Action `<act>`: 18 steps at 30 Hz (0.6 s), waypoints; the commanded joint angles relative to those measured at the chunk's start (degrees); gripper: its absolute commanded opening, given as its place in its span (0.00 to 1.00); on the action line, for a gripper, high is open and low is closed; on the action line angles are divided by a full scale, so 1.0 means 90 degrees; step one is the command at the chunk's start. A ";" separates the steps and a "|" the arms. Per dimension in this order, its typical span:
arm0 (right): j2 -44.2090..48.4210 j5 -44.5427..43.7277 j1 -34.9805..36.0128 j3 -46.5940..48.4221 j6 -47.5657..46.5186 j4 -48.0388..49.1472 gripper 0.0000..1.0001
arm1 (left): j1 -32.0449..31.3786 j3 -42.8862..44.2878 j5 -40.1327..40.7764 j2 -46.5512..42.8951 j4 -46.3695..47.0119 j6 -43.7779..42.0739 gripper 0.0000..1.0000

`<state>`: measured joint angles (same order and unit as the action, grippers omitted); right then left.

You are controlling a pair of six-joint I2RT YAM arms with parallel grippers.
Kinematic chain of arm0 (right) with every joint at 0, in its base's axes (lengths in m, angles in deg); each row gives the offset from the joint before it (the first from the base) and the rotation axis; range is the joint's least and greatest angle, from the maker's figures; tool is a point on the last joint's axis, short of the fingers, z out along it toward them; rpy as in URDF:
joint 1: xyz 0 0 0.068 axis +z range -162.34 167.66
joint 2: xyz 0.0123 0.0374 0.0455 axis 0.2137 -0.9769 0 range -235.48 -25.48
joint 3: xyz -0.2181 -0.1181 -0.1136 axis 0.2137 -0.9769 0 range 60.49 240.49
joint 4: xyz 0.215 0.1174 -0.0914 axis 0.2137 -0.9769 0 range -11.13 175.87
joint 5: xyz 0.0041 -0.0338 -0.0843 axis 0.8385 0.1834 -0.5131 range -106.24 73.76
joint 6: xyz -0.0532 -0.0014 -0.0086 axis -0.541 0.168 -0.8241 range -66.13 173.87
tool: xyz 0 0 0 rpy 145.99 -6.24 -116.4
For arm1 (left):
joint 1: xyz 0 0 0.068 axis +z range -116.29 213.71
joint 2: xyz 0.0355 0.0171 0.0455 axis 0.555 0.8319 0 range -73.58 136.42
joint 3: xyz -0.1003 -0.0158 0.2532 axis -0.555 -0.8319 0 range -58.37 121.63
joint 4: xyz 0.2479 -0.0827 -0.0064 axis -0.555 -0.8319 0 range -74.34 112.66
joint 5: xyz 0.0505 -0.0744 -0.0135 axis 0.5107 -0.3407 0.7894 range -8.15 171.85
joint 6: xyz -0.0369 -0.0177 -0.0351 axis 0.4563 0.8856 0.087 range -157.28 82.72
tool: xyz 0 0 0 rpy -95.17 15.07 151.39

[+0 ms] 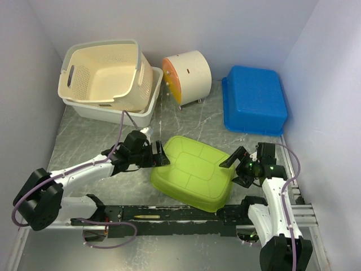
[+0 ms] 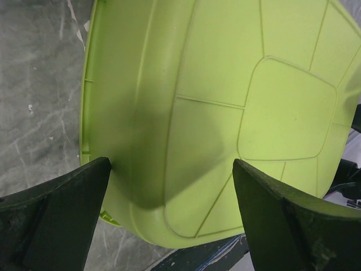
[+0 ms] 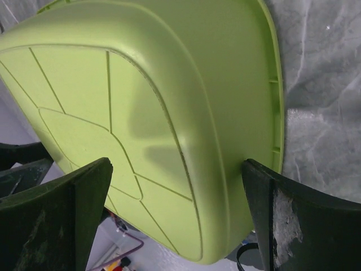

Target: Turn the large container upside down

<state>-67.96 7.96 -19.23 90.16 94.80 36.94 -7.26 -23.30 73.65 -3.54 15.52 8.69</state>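
Observation:
The large container [image 1: 194, 172], a lime green tub, lies bottom up in the middle of the table, its near corner over the arms' base rail. My left gripper [image 1: 161, 153] is at its left side and is open. In the left wrist view the green tub [image 2: 225, 84] fills the frame, and the left gripper [image 2: 171, 162] is at the tub's left side with the left fingertip [image 2: 101, 169] against the tub's wall. My right gripper [image 1: 230, 166] is at the tub's right side, also open. In the right wrist view the right gripper [image 3: 176, 164] spans the tub's [image 3: 141, 73] edge.
A cream basket [image 1: 104, 73] sits tilted in a white tub [image 1: 141, 110] at the back left. A white cylinder with an orange face [image 1: 189, 76] stands at the back centre. A blue tub [image 1: 254, 99] lies bottom up at the back right. The base rail [image 1: 169, 214] runs along the near edge.

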 commanded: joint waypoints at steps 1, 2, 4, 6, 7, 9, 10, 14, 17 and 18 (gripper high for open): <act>-0.0091 0.0772 0.0201 -0.0095 0.0413 0.1173 1.00 | 0.0046 0.0143 -0.1036 0.0189 0.0484 -0.0371 1.00; -0.0169 0.0808 0.0258 -0.0091 0.0553 0.1462 1.00 | 0.0036 0.0132 -0.1093 0.0203 0.0509 -0.0367 1.00; -0.0405 0.0806 0.0410 -0.0083 0.0869 0.2099 1.00 | 0.0040 0.0110 -0.1138 0.0207 0.0519 -0.0336 1.00; -0.0772 0.0708 0.0602 -0.0023 0.1121 0.2719 1.00 | 0.0041 0.0116 -0.1103 0.0206 0.0519 -0.0294 1.00; -0.1006 0.0612 0.0714 0.0047 0.1206 0.2934 1.00 | 0.0041 0.0122 -0.1105 0.0206 0.0530 -0.0278 1.00; -0.1457 0.0419 0.0907 0.0278 0.1253 0.3249 1.00 | 0.0046 0.0158 -0.1105 0.0231 0.0540 -0.0256 1.00; -0.1663 0.0321 0.0994 0.0439 0.1223 0.3309 1.00 | 0.0039 0.0186 -0.1136 0.0268 0.0563 -0.0255 0.99; -0.2194 -0.0399 0.1079 0.1231 0.0852 0.2670 1.00 | 0.0038 0.0275 -0.1404 0.0479 0.0849 -0.0169 0.99; -0.2148 -0.1438 0.1079 0.1719 0.0676 0.1822 1.00 | 0.0028 0.0440 -0.1484 0.0609 0.0830 -0.0234 0.98; -0.2058 -0.1695 0.1076 0.1792 0.0638 0.1659 1.00 | 0.0028 0.0544 -0.1421 0.0624 0.0684 -0.0323 0.98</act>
<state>-88.40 -2.33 -11.17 101.89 100.00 58.45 -5.75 -22.27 68.29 0.35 17.29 5.33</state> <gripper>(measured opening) 0.999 0.984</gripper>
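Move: The large green container already lies bottom-up and skewed between the open hands, its middle about 15 cm left of the right hand and 4 cm back, and about 12 cm right of the left hand and 7 cm back, a few centimetres below both. The upturned blue container is some 26 cm ahead of the right hand and 9 cm to its right; the white drum is some 31 cm ahead of the left hand and 10 cm to its right. The green container's right end is pushed along by the right hand, which sweeps about 12 cm forward towards the blue container with a finger against the side wall, rising some 3 cm late on and tipping its fingertips outward about 10 degrees. The left hand stays almost in place at the opposite end, one finger still against the wall as a stop. Both grippers stay wide open. ##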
